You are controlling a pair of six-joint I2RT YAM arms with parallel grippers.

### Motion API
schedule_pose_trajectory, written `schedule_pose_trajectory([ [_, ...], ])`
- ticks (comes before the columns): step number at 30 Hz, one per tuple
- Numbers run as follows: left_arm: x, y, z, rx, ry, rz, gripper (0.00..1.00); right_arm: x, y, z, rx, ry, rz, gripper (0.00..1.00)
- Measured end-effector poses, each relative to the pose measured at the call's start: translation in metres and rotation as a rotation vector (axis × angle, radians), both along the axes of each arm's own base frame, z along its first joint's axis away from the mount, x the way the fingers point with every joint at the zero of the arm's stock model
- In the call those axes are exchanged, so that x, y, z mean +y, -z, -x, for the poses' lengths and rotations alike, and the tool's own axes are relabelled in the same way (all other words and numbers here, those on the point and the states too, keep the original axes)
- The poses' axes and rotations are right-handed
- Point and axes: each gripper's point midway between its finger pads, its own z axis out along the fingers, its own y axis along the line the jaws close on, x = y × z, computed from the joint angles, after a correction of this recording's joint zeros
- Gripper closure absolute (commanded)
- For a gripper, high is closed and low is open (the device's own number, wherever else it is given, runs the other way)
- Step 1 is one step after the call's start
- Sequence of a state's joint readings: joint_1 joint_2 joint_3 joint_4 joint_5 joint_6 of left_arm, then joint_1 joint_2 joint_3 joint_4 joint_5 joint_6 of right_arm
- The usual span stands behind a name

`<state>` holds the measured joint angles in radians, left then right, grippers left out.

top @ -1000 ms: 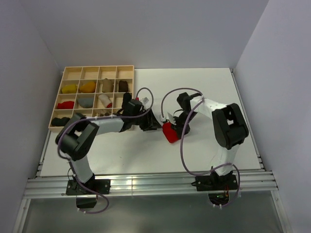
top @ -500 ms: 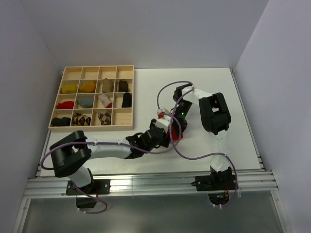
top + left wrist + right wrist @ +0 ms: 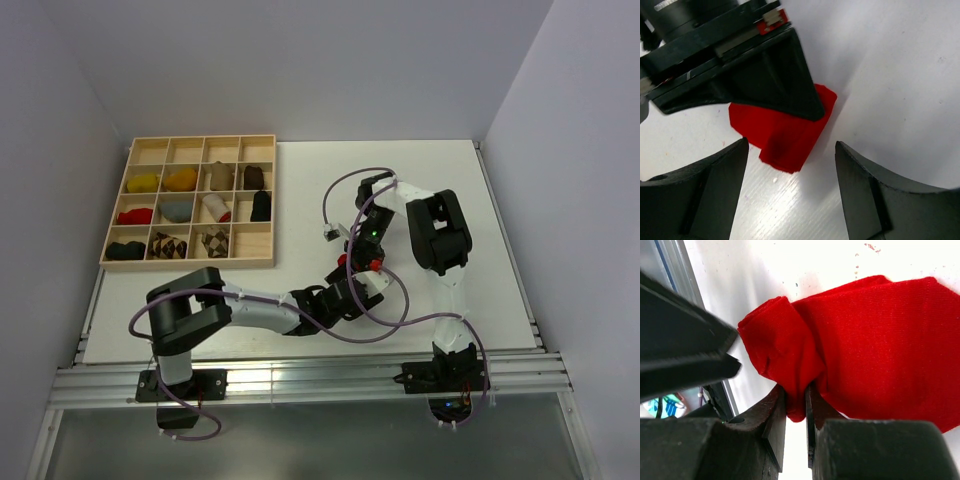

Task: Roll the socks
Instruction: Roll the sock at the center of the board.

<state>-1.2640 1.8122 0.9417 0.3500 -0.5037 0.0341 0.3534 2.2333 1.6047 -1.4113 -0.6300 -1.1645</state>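
Note:
A red sock (image 3: 875,340) lies bunched on the white table (image 3: 440,170). My right gripper (image 3: 796,399) is shut on a fold of it near its rolled end. My left gripper (image 3: 791,149) is open and low over the table, its fingers (image 3: 710,190) on either side of the sock's folded corner (image 3: 790,140) without touching it. From above, both grippers (image 3: 352,288) (image 3: 362,260) meet over the sock (image 3: 377,264), which is mostly hidden. A black sock roll (image 3: 261,206) and argyle rolls (image 3: 167,245) sit in tray compartments.
A wooden compartment tray (image 3: 190,140) stands at the back left with yellow, orange, grey, red and dark sock bundles. Purple cables loop around both arms near the sock. The right arm's finger (image 3: 770,80) crosses the left wrist view above the sock.
My left arm moved across to the red sock and its jaws opened wider. The black roll now shows in the tray. The right gripper kept its grip and stayed in place.

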Motion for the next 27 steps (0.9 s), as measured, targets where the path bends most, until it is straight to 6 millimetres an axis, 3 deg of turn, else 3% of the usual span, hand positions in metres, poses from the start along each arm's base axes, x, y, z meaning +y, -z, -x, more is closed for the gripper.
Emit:
schedule_pose_trajectory([
  [10, -0.009, 0.031, -0.001, -0.005, 0.069, -0.096, 0.39, 0.000, 0.000, 0.000, 0.011, 0.017, 0.015, 0.86],
  [13, -0.009, 0.032, -0.003, -0.006, 0.073, -0.097, 0.55, 0.000, 0.000, 0.001, 0.017, 0.019, 0.019, 0.86],
  [16, -0.009, 0.031, -0.009, 0.003, 0.072, -0.089, 0.82, -0.001, 0.000, 0.002, 0.024, 0.020, 0.027, 0.85],
  [17, -0.009, 0.032, -0.009, 0.014, 0.077, -0.087, 1.00, -0.001, 0.000, 0.002, 0.025, 0.022, 0.029, 0.84],
  [19, -0.010, 0.033, -0.011, 0.037, 0.088, -0.087, 1.00, -0.002, 0.000, 0.002, 0.026, 0.023, 0.035, 0.80],
  [23, -0.014, 0.034, -0.013, 0.106, 0.118, -0.068, 1.00, -0.005, 0.000, 0.001, 0.032, 0.036, 0.044, 0.59],
  [27, -0.017, 0.033, -0.018, 0.206, 0.130, -0.004, 1.00, -0.006, -0.008, -0.002, 0.024, 0.070, 0.026, 0.53],
])
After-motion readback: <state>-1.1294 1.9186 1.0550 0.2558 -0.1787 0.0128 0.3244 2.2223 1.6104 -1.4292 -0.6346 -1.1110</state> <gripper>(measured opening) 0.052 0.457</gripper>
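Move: The red sock's near fold, which the open left fingers are about to pinch, lies about 2 cm ahead of the left hand, 1 cm to its right and 4 cm below. The right gripper's fingertips are some 3 cm ahead of the left hand and 3 cm below; the sock tray's middle is roughly 18 cm ahead and 39 cm to the left. The sock sits right at the right hand, its middle about 1 cm ahead, 1 cm left and 1 cm below. The red sock's near fold is pinched by the left hand, which sinks about 3 cm onto it, shuts its wide-open fingers, then eases a little forward and right, tipping down some 10 degrees. The right hand keeps its grip until the left has closed, then opens its fingers and begins to lift barely 1 cm. ##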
